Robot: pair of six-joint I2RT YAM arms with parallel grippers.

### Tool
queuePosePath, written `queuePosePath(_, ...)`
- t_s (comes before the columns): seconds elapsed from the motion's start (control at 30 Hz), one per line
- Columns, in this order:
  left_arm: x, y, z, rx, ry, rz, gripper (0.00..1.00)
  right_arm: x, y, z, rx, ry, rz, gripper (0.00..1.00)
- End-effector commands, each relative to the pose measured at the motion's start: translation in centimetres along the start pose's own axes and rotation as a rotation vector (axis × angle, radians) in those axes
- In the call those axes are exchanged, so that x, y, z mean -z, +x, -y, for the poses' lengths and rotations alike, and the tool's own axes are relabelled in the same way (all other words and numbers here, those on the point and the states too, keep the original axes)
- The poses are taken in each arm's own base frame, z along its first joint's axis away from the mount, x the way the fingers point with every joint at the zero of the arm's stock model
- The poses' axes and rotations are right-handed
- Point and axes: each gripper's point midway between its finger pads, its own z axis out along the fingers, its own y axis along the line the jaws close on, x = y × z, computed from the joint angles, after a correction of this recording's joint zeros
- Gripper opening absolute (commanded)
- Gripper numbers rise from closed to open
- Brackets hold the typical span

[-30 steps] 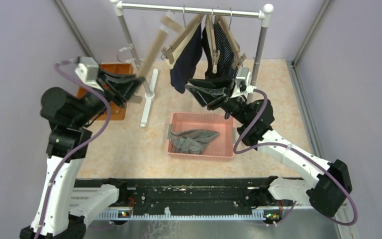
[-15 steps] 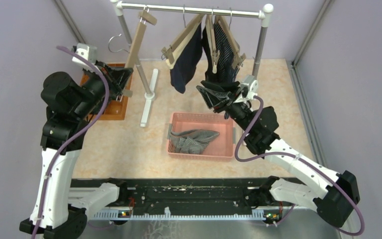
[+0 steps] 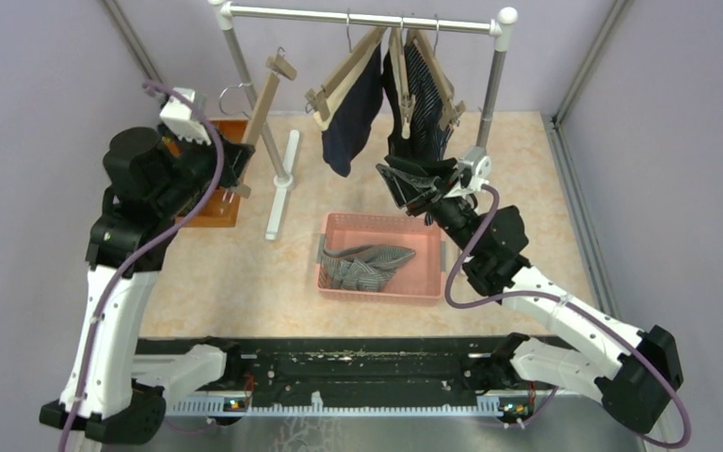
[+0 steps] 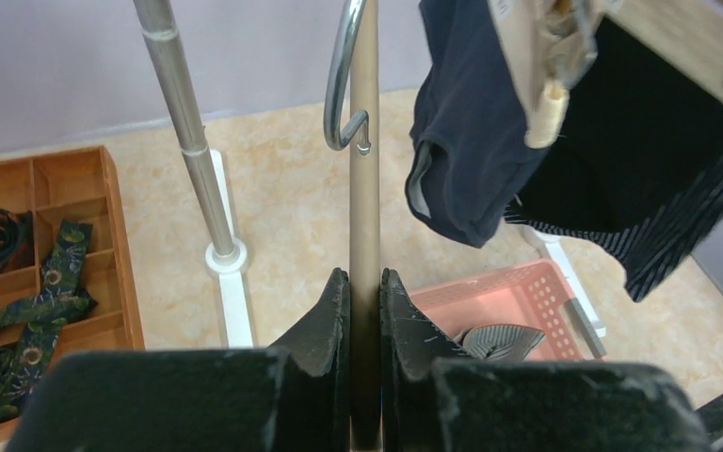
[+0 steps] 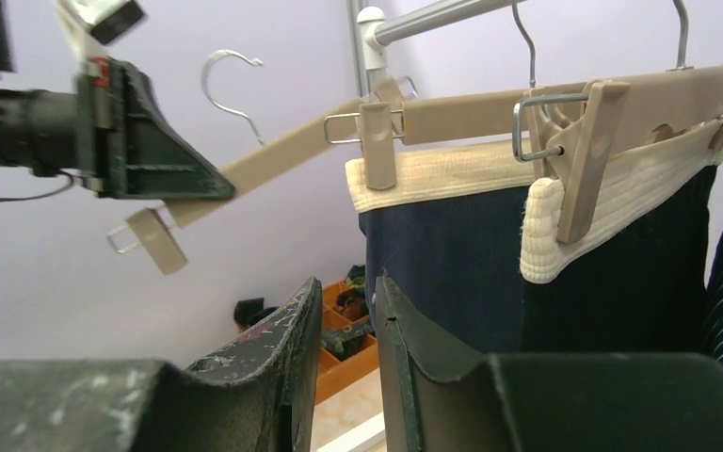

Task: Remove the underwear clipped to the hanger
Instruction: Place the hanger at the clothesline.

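Note:
My left gripper (image 3: 236, 166) is shut on the bar of an empty tan wooden hanger (image 3: 265, 94), held tilted left of the rack; in the left wrist view the hanger bar (image 4: 364, 188) runs up between the jaws (image 4: 364, 282). Three underwear hang clipped on hangers (image 5: 640, 94): plain navy (image 3: 353, 113), black (image 5: 621, 282) and navy with white stripes (image 3: 425, 94). A grey-white striped pair (image 3: 367, 264) lies in the pink basket (image 3: 381, 292). My right gripper (image 3: 398, 184) hovers just in front of the hanging pairs, its jaws (image 5: 344, 301) slightly apart and empty, next to the navy cloth (image 5: 433, 273).
The clothes rack (image 3: 358, 17) stands at the back on white feet (image 3: 282, 188). An orange wooden divided tray (image 3: 212, 202) with patterned ties sits at the left, under my left arm. Purple walls close in both sides.
My left arm has swung the empty hanger leftward, away from the rail, and lowered it. My right gripper has shifted slightly right and stopped in front of the hanging underwear.

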Motion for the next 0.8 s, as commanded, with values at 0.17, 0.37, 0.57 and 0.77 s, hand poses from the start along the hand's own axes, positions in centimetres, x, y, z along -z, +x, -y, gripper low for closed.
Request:
queuePosePath(0.17, -7.7, -1.4, -1.3, -0.007, -0.027, -0.046, 0.0, 0.7, -3.5, -0.1, 0.046, 0.016, 0.093, 0.27)
queuePosePath(0.37, -10.9, -4.3, -1.3, 0.001, -0.024, 0.002, 0.0, 0.8, -3.1, 0.2, 0.065, 0.027, 0.077, 0.26)
queuePosePath(0.57, -11.9, -5.2, -1.4, 0.026, -0.031, 0.045, 0.0, 0.7, -3.2, 0.3, 0.077, 0.025, 0.079, 0.25)
queuePosePath(0.77, -11.8, -5.9, -1.1, 0.035, -0.015, 0.1, 0.0, 0.4, -2.6, 0.2, 0.077, 0.019, 0.07, 0.25)
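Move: The bare hanger is already in the left fingers. The clothesline rod, just inside its left post, lies about 24 cm ahead of the left hand, 6 to its right and 11 above. The post itself stands some 24 cm ahead and 3 to the left. The nearest hanger still on the rod, with the navy underwear, is about 18 cm ahead, 21 right, at hand height. From the idle right hand, that rod spot is roughly 30 cm ahead, 23 left, 10 above. The bare hanger is carried, long side leading, towards the clothesline, the left hand going about 12 cm forward and slightly right, quick at first and then nearly stopping. The hand dips some 3 cm as it goes and climbs back to just above its starting height; the wrist tips down nearly 10 degrees and levels again. The fingers keep their pinch on the hanger, and the post stays to the left. ##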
